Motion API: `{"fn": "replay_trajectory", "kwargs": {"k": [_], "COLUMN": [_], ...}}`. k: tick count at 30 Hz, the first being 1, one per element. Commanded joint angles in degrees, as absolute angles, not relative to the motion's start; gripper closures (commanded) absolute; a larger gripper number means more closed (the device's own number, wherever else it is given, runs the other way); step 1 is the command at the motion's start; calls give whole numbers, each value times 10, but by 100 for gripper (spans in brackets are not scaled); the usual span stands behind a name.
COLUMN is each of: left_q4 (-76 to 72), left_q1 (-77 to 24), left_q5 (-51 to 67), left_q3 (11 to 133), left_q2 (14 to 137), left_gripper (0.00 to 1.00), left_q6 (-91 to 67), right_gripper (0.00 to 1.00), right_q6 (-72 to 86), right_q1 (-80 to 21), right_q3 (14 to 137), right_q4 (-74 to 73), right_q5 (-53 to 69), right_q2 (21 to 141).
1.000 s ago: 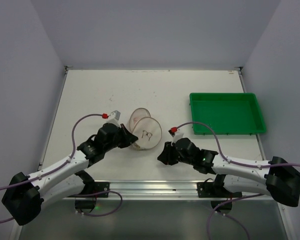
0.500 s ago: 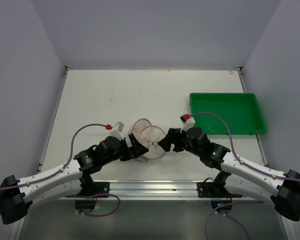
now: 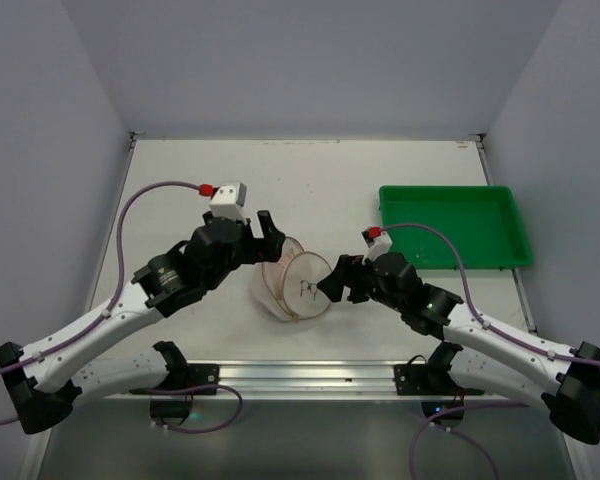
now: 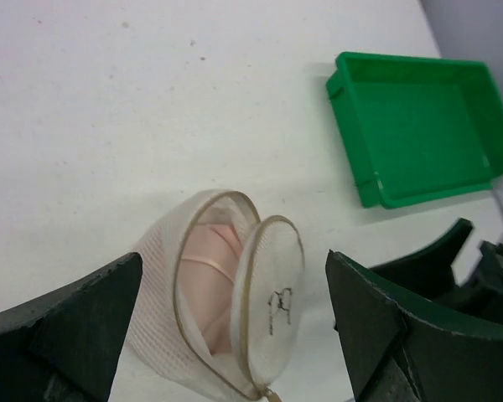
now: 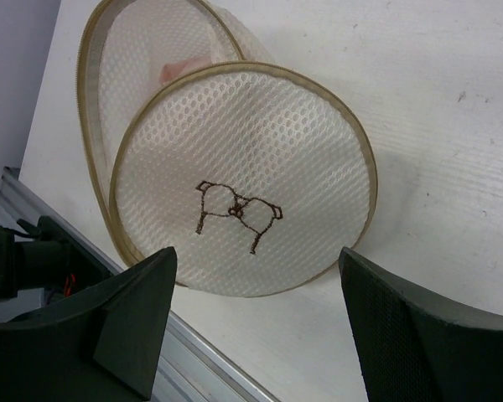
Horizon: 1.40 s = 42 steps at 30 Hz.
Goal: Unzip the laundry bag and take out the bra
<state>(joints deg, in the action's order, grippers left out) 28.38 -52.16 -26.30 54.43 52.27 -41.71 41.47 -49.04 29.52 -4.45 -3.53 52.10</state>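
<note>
The laundry bag [image 3: 293,282] stands on its edge on the table between my two grippers. Its beige zip rim is undone and the flat lid [image 4: 273,303] with the black bra sketch [image 5: 235,211] hangs ajar. Pink bra [image 4: 203,280] fabric shows through the gap. My left gripper [image 3: 263,240] hovers above the bag's left side, open, with the bag seen between its fingers [image 4: 84,314] but apart from them. On the bag's right, the right gripper [image 3: 332,278] faces the lid, open and holding nothing; its fingers [image 5: 138,314] stay just short of the mesh.
A green rectangular tray [image 3: 454,227] lies at the right of the table. The metal rail [image 5: 193,360] of the table's near edge runs close below the bag. Grey walls enclose the table on three sides.
The left gripper opened, let go of the bag and rose up and back. The right gripper moved up to the bag's right side and opened. The lid now hangs ajar.
</note>
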Motion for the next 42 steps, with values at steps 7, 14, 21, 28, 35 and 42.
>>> {"fn": "replay_trajectory", "kwargs": {"k": [7, 14, 21, 28, 35, 42], "left_q4": [230, 236, 243, 236, 202, 161], "left_q1": [-381, -374, -374, -374, -375, -376], "left_q5": [-78, 29, 4, -74, -93, -102], "left_q3": [633, 659, 632, 551, 435, 335], "left_q2": [734, 830, 835, 736, 608, 507], "left_gripper": [13, 39, 100, 100, 100, 100], "left_q6": [-173, -142, -177, -299, -437, -512], "right_gripper": [20, 21, 21, 23, 23, 23], "right_q6": [432, 434, 421, 379, 370, 373], "right_q1": [-489, -489, -489, -494, -535, -574], "right_q3": [279, 271, 288, 377, 533, 703], "right_q4": [-49, -51, -38, -47, -142, -250], "right_q5": [-37, -38, -34, -62, -141, -218], "right_q2": [478, 473, 496, 571, 698, 849]}}
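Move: The far rim of the unzipped bag's mouth lies about 7 cm ahead of the left gripper, 4 cm to its right and 12 cm lower. From that gripper, the bra inside is 2 cm ahead, 3 cm right and 16 cm down, and the lid 2 cm back, 8 cm right and 14 cm down. From the right gripper, the bra is roughly 6 cm ahead, 11 cm left and 5 cm below; the lid is 1 cm ahead, 6 cm left and 3 cm below. Swing the open left gripper forward and about 12 cm down onto the bag's far rim, rolling and tipping it some 20 degrees, then shut the fingers on the rim and, still pinching, drag it about 7 cm back and 6 cm left while unrolling the wrist. Once that pull is under way, bring the open right gripper left, up and forward over the lid towards the mouth. ##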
